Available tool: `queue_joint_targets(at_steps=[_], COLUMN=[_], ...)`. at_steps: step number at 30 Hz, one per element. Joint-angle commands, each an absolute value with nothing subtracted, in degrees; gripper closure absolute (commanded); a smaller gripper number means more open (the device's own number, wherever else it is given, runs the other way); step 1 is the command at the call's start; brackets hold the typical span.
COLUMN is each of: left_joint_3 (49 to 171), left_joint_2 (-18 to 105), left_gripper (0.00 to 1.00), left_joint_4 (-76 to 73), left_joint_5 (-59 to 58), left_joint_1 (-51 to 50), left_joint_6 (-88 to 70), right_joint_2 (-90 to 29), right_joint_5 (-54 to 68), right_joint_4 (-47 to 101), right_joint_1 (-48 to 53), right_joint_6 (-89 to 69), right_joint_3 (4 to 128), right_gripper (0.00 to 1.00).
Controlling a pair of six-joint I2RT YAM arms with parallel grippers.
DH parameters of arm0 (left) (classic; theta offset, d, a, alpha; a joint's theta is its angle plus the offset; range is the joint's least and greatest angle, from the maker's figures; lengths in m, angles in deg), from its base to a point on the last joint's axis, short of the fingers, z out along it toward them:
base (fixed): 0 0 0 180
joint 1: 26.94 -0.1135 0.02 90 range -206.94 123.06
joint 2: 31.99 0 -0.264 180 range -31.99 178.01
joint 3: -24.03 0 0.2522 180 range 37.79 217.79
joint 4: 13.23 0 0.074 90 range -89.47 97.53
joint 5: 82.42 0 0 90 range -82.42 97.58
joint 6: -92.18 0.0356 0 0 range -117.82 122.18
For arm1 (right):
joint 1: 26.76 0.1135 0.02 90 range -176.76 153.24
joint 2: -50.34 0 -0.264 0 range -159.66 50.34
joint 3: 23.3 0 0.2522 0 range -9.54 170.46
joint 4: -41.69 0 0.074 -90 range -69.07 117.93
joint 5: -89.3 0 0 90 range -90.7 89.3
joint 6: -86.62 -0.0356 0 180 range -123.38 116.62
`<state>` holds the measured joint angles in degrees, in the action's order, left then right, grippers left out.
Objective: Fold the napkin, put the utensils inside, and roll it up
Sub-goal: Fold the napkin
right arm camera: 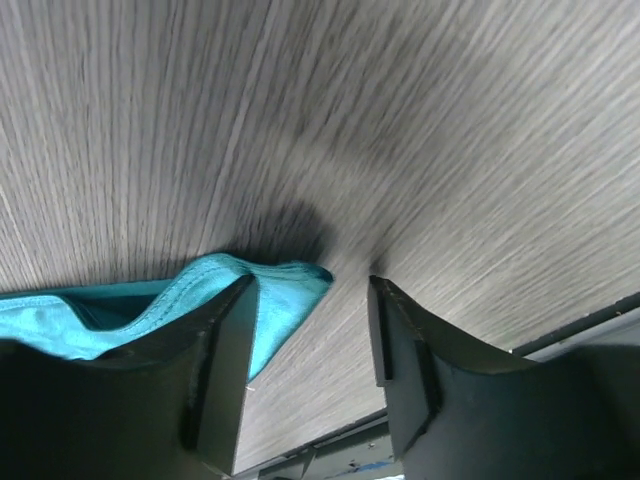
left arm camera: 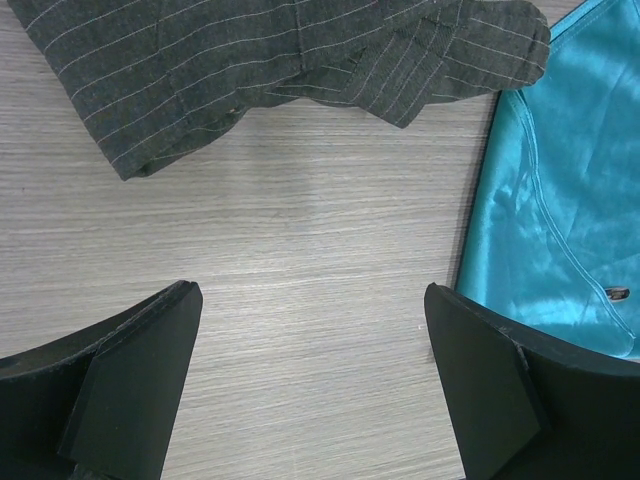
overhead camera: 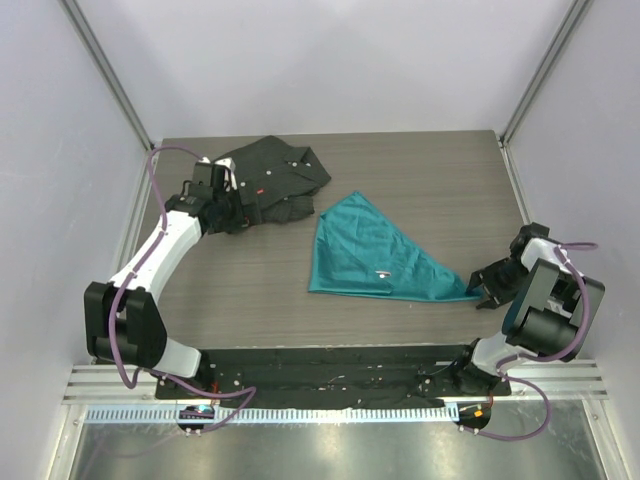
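The teal napkin [overhead camera: 375, 255] lies folded into a triangle in the middle of the table, with a small tag on its top layer. Its right corner tip [right arm camera: 290, 283] sits between the jaws of my right gripper [overhead camera: 483, 287], against the left finger [right arm camera: 225, 370]. The jaws stand apart and low on the table. My left gripper [overhead camera: 238, 215] hangs open over bare wood beside the napkin's [left arm camera: 560, 200] upper left edge, with nothing between its fingers. The utensils are out of view.
A dark pinstriped shirt [overhead camera: 270, 175] lies crumpled at the back left, just beyond the left gripper [left arm camera: 310, 292]. A black mat [overhead camera: 330, 360] runs along the near table edge. Grey walls close in on both sides.
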<state>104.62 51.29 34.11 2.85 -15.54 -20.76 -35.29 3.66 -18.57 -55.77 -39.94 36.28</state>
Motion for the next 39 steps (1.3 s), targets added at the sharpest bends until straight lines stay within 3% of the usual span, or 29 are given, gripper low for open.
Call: queue_joint_targets(at_steps=[1,5,10,17,31,39], left_joint_3=[106.3,106.4,106.5,106.6,106.2,105.6], left_joint_2=[51.0,50.5,50.4,50.4,50.1,49.7], left_gripper=[0.0,0.0,0.0,0.0,0.0,0.0], left_joint_4=[34.1,34.4,34.5,34.5,33.6,32.8], left_joint_5=[1.8,2.3,2.2,2.1,-1.0,-2.2], left_joint_1=[-15.4,-15.4,-15.4,-15.4,-15.5,-15.5], left_joint_6=[-20.2,-20.1,-20.1,-20.1,-20.6,-21.3], right_joint_2=[-35.5,-35.3,-35.2,-34.2,-27.4,-19.0], right_joint_5=[2.6,2.2,2.4,2.4,6.2,8.8], right_joint_4=[-16.5,-16.3,-15.8,-15.7,-10.1,-4.8], right_joint_1=[-56.1,-56.3,-56.6,-56.6,-56.5,-50.7], right_joint_6=[-40.7,-40.8,-41.2,-41.2,-38.5,-36.1], right_joint_3=[36.3,35.4,34.1,33.3,30.3,31.5], right_gripper=[0.47,0.53,0.69,0.83,0.99,0.99])
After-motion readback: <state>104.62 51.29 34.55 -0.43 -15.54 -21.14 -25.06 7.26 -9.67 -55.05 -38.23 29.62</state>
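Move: The napkin's right-hand tip already lies between the right gripper's open fingers, practically at the hand point and about 1 cm below it. From there the folded body of the napkin spreads away, its middle roughly 37 cm to the left and 11 cm farther out; the small exposed bit of the fork is some 28 cm left and 6 cm ahead. From the left gripper the tip is about 67 cm right, 16 cm back and 14 cm below. Hold the right gripper low over the table with the fingers pointing down, let it sink about half a centimetre, and close the fingers from half open until they pinch the napkin's tip. Keep that pinch, then start lifting and reaching forward, roughly 1.5 cm each way, while tilting the fingertips forward some 15 degrees. ##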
